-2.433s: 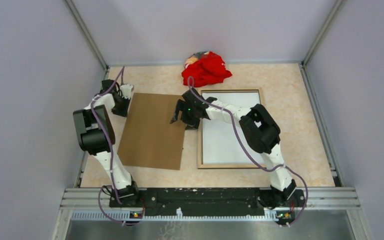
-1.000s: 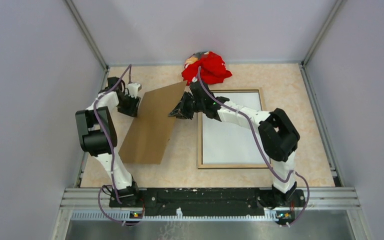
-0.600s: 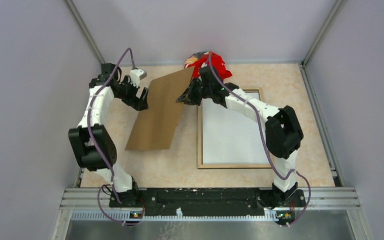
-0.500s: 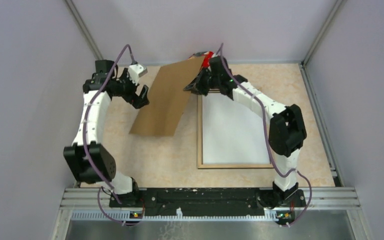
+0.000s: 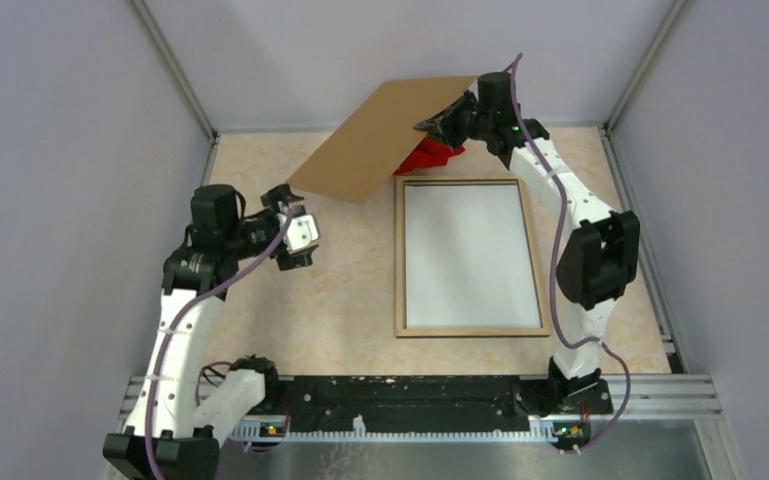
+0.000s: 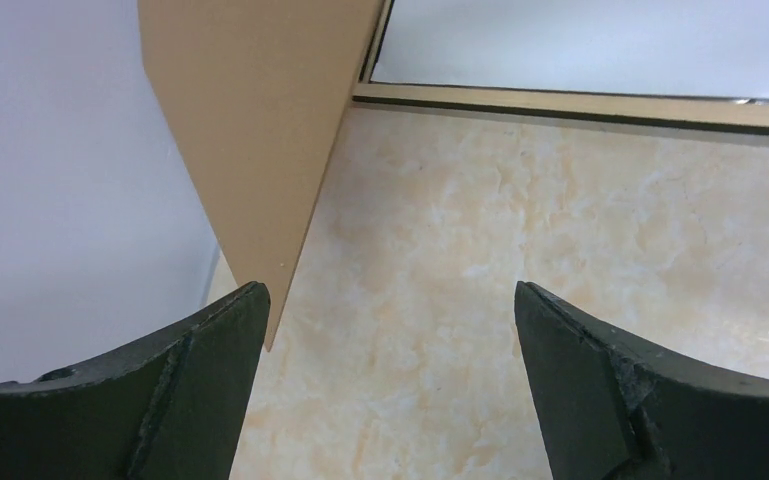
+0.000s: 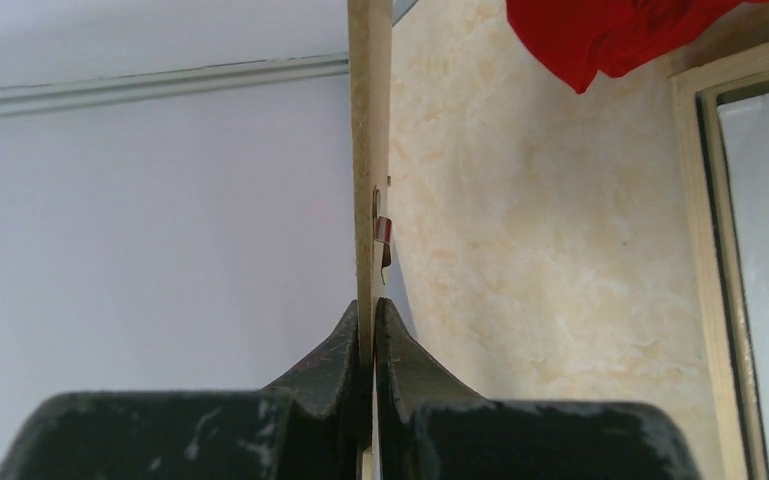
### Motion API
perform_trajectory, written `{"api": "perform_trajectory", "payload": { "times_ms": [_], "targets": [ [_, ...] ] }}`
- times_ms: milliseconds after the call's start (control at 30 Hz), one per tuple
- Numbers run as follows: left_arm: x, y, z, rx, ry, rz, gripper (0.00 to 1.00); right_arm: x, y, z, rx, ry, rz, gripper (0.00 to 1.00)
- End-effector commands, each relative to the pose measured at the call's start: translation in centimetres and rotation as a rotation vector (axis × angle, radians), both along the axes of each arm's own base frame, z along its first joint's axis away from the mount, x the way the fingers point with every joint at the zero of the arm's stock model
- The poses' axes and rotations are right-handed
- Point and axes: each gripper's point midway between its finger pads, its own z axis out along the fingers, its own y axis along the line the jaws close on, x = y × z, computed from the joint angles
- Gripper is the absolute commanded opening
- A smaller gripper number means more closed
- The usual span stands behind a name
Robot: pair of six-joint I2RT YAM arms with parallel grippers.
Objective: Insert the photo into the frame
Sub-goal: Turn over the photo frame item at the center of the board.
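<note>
The frame (image 5: 400, 260) lies flat right of the table's centre, pale wood side up, with a white surface (image 5: 465, 255) filling its opening. The photo's printed face shows in no view. My right gripper (image 5: 447, 120) is shut on the edge of the plain brown backing board (image 5: 380, 140), which hangs tilted in the air over the table's back edge. In the right wrist view the board (image 7: 368, 120) stands edge-on between the closed fingers (image 7: 371, 320). My left gripper (image 5: 298, 232) hovers open at mid-left, empty, with the board's corner (image 6: 250, 130) beyond it and the frame's rail (image 6: 560, 100) further off.
A crumpled red cloth (image 5: 430, 155) lies at the back, partly under the raised board, just beyond the frame's far rail (image 7: 695, 200). A small metal clip (image 7: 383, 232) sticks out of the board. Grey walls close in the left, right and back.
My right arm has lifted the board off the table and swung it up and back. My left gripper has let go of the board, opened wide and risen well above the table.
</note>
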Motion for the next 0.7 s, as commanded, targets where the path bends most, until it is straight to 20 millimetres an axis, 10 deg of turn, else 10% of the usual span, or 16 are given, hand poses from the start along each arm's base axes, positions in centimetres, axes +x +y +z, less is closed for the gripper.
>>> {"api": "perform_trajectory", "payload": {
  "times_ms": [0,400,667],
  "targets": [
    [1.0,-0.6,2.3,0.046,-0.297,-0.071,0.99,-4.1,0.9,11.0,0.179,-0.173,0.067,0.0],
    [2.6,-2.8,7.1,0.023,-0.599,-0.112,0.92,-8.6,2.5,12.0,0.303,-0.175,0.138,0.0],
    [3.2,-2.8,7.0,0.065,-0.696,-0.106,0.59,-10.0,3.3,11.9,0.355,-0.157,0.176,0.0]
  ]
}}
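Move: The backing board hangs tilted from the right hand, its middle about 5 cm ahead, 9 cm left and 10 cm below that hand. From the left hand, the board's near edge lies roughly 12 cm ahead, 5 cm right and 7 cm lower, its middle some 28 cm ahead and 15 cm right. On the table, 28 cm below the right hand, the photo frame is 15 cm back and 7 cm right; the red cloth is about 15 cm ahead, 6 cm left. Still pinching the backing board's right-hand edge, the right hand draws it about 8 cm back, rising some 5 cm before dipping slightly, drifting left and lifting the board's left side. The left hand comes up 5 cm, forward and a little right to meet it, fingers tipping up some 30 degrees and starting to close around the near edge; a touch there isn't clear. ##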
